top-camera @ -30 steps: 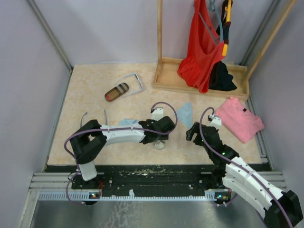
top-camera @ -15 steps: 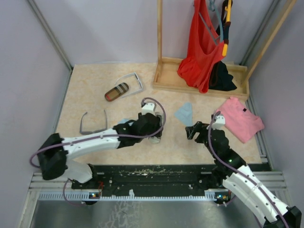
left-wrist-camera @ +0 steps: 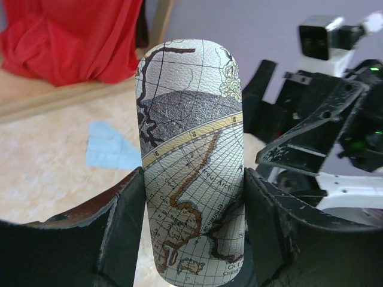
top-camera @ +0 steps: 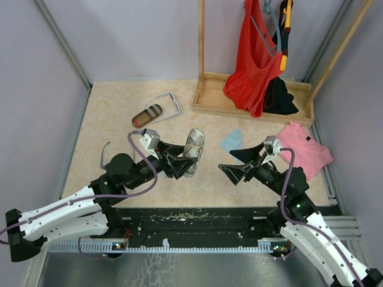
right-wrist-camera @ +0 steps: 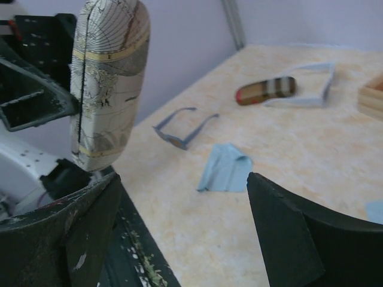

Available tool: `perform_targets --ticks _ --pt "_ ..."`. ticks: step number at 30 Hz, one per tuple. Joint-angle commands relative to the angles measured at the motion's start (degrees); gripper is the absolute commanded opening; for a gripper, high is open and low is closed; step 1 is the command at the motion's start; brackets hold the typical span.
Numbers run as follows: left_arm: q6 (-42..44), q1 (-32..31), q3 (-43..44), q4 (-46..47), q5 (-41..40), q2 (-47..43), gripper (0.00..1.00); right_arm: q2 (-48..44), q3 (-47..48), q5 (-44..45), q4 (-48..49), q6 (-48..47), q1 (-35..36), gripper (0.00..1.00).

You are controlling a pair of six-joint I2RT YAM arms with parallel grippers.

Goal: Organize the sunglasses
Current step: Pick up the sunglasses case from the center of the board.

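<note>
My left gripper (top-camera: 187, 156) is shut on a grey map-patterned case (top-camera: 193, 150), held upright off the table; in the left wrist view the case (left-wrist-camera: 191, 155) fills the gap between both fingers (left-wrist-camera: 128, 227). My right gripper (top-camera: 234, 167) stands open and empty to the right of the case, pointing at it. Its wrist view shows the case (right-wrist-camera: 109, 78) up at the left, apart from the open gripper (right-wrist-camera: 184, 179). The dark-framed sunglasses (right-wrist-camera: 182, 128) lie open on the table; in the top view the dark pair (top-camera: 106, 150) is partly hidden by my left arm. The white-framed sunglasses (top-camera: 168, 104) lie at the back.
A brown-striped case (top-camera: 146, 115) touches the white pair. One light blue cloth (top-camera: 232, 140) lies mid-table, another (right-wrist-camera: 224, 167) near the dark pair. A pink shirt (top-camera: 302, 150) lies at the right. A wooden rack (top-camera: 210, 95) with a red garment (top-camera: 254, 54) stands at the back.
My left arm has lifted the grey case off the table and drawn back to the left. The right gripper has turned left to face the case and its jaws have spread wider.
</note>
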Motion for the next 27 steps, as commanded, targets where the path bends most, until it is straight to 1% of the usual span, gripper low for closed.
perform_targets --ticks 1,4,8,12,15,16,18,20,23,27 --pt "3.1 0.3 -0.4 7.3 6.5 -3.9 0.01 5.7 3.1 -17.4 21.9 5.2 -0.5 0.87" --pt "4.8 0.3 1.3 7.3 7.8 -4.0 0.01 9.2 3.6 -19.2 31.1 8.4 -0.3 0.87" --pt "5.5 0.9 2.3 11.2 11.2 -2.5 0.01 15.5 3.9 -20.7 45.2 13.5 0.7 0.88" --pt "3.6 5.0 3.5 16.2 20.9 -0.5 0.01 20.5 4.2 -21.0 56.7 16.4 1.9 0.88" --pt "0.6 10.2 4.5 20.7 29.9 0.9 0.01 22.4 4.6 -21.0 61.4 16.7 2.8 0.90" --pt "-0.2 11.4 5.1 21.7 33.7 1.5 0.01 23.0 5.0 -21.1 62.1 16.3 3.3 0.90" --pt "-0.9 12.7 6.4 22.9 37.8 2.7 0.01 23.5 5.9 -21.3 62.0 14.4 4.6 0.91" --pt "-0.6 12.8 7.3 23.8 40.3 3.7 0.01 23.8 7.2 -20.8 58.8 10.8 6.3 0.91" --pt "-0.5 12.9 7.9 25.7 43.2 4.5 0.01 23.1 8.4 -17.9 53.0 3.8 9.2 0.91" --pt "-0.9 13.0 8.1 28.9 47.3 5.3 0.00 22.5 8.6 -15.2 51.5 -0.7 11.0 0.91"
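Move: My left hand already holds the sunglasses case in the air. From my open right hand the case is about 12 cm to the left, some 1 cm ahead and 5 cm higher, so my right gripper stands some 12 cm to the right of my left hand, level in reach and 5 cm lower. From my right hand, the right-hand blue cloth lies about 19 cm ahead, 5 cm right and 25 cm down; the left-hand one lies 11 cm ahead, 25 cm left, equally low. I bring both hands up face to face for a handover. My right hand rises about 13 cm, drawing back and left towards the case, its fingers swinging to point left and tipping upward, and stays wide open around the near side without closing. My left keeps its pinch on the case, lifts it some 10 cm and eases back, turning clockwise and tipping up so its fingers point right. ##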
